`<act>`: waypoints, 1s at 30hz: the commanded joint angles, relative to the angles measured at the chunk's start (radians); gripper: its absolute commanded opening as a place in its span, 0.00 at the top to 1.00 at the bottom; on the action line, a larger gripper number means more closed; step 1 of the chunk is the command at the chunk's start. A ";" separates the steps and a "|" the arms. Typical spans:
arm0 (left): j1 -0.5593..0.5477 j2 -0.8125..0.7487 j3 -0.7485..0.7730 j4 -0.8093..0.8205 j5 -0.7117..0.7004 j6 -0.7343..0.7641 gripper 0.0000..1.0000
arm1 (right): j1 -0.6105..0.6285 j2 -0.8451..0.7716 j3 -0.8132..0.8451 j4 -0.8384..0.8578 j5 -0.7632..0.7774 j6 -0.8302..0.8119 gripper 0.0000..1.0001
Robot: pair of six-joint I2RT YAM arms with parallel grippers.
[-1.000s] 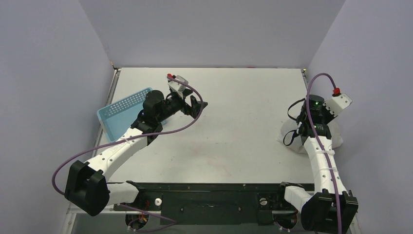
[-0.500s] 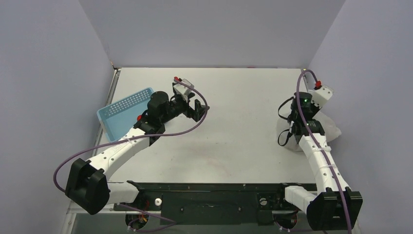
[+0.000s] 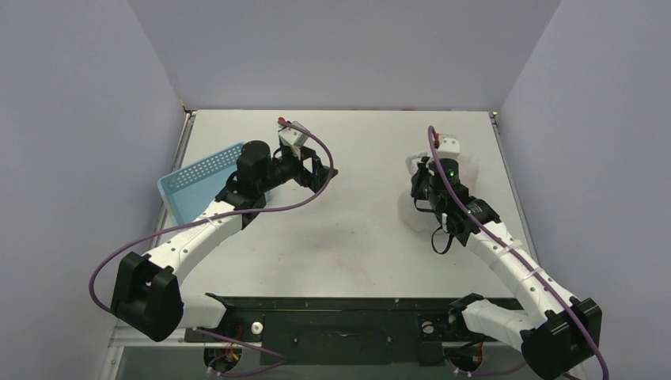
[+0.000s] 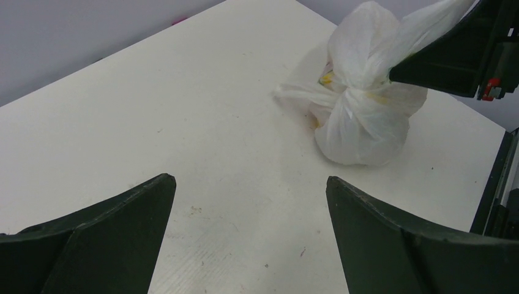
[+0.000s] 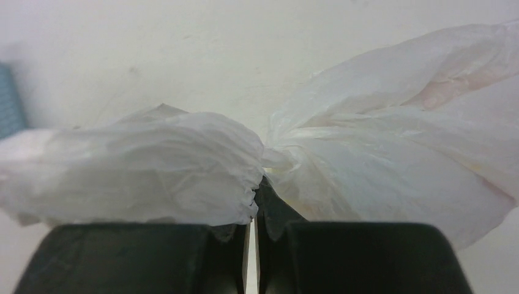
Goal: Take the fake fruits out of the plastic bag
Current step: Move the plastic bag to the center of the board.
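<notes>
The plastic bag is white, crinkled and knotted at the top, and sits right of the table's middle. My right gripper is shut on the twisted plastic at the knot. In the right wrist view, its jaws pinch the bag where the two bunched parts meet. The fake fruits are hidden inside the bag. My left gripper hangs open over the table's left half, empty and pointing toward the bag. From the left wrist, the bag lies ahead and to the right, beyond the left gripper, with the right gripper on its top.
A blue perforated basket stands tilted at the table's left edge behind the left arm, and its corner shows in the right wrist view. Grey walls close in the table on three sides. A black rail runs along the near edge.
The right arm has swung left from the table's right edge toward the middle, taking the bag along in its shut jaws. The left gripper has stayed near the basket, turning slightly.
</notes>
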 commanded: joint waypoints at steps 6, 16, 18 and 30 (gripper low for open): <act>-0.005 -0.017 0.032 0.022 0.031 0.019 0.06 | 0.169 -0.019 -0.033 0.185 -0.304 0.057 1.00; -0.005 -0.046 0.025 0.018 0.032 0.038 0.06 | 0.180 0.022 0.032 0.239 -0.485 0.193 1.00; -0.005 -0.048 0.022 0.028 0.032 0.028 0.06 | 0.180 0.048 0.061 0.230 -0.544 0.218 1.00; -0.037 -0.016 0.037 -0.018 0.060 0.084 0.06 | 0.158 0.155 0.108 0.120 -0.513 0.141 0.97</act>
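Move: The right hand holds the plastic bag by its gathered top. The board's centre lies about 19 cm to its left, 5 cm back and some 20 cm below. The bag's belly hangs about 12 cm below, 5 cm to the right and 3 cm back; the open left gripper is some 23 cm left, 2 cm ahead and 5 cm higher. From the left hand the centre is about 4 cm right, 7 cm back and 25 cm down. Still pinching the bag, the right hand sweeps some 15 cm left, 5 back towards board centre, turning counter-clockwise. ##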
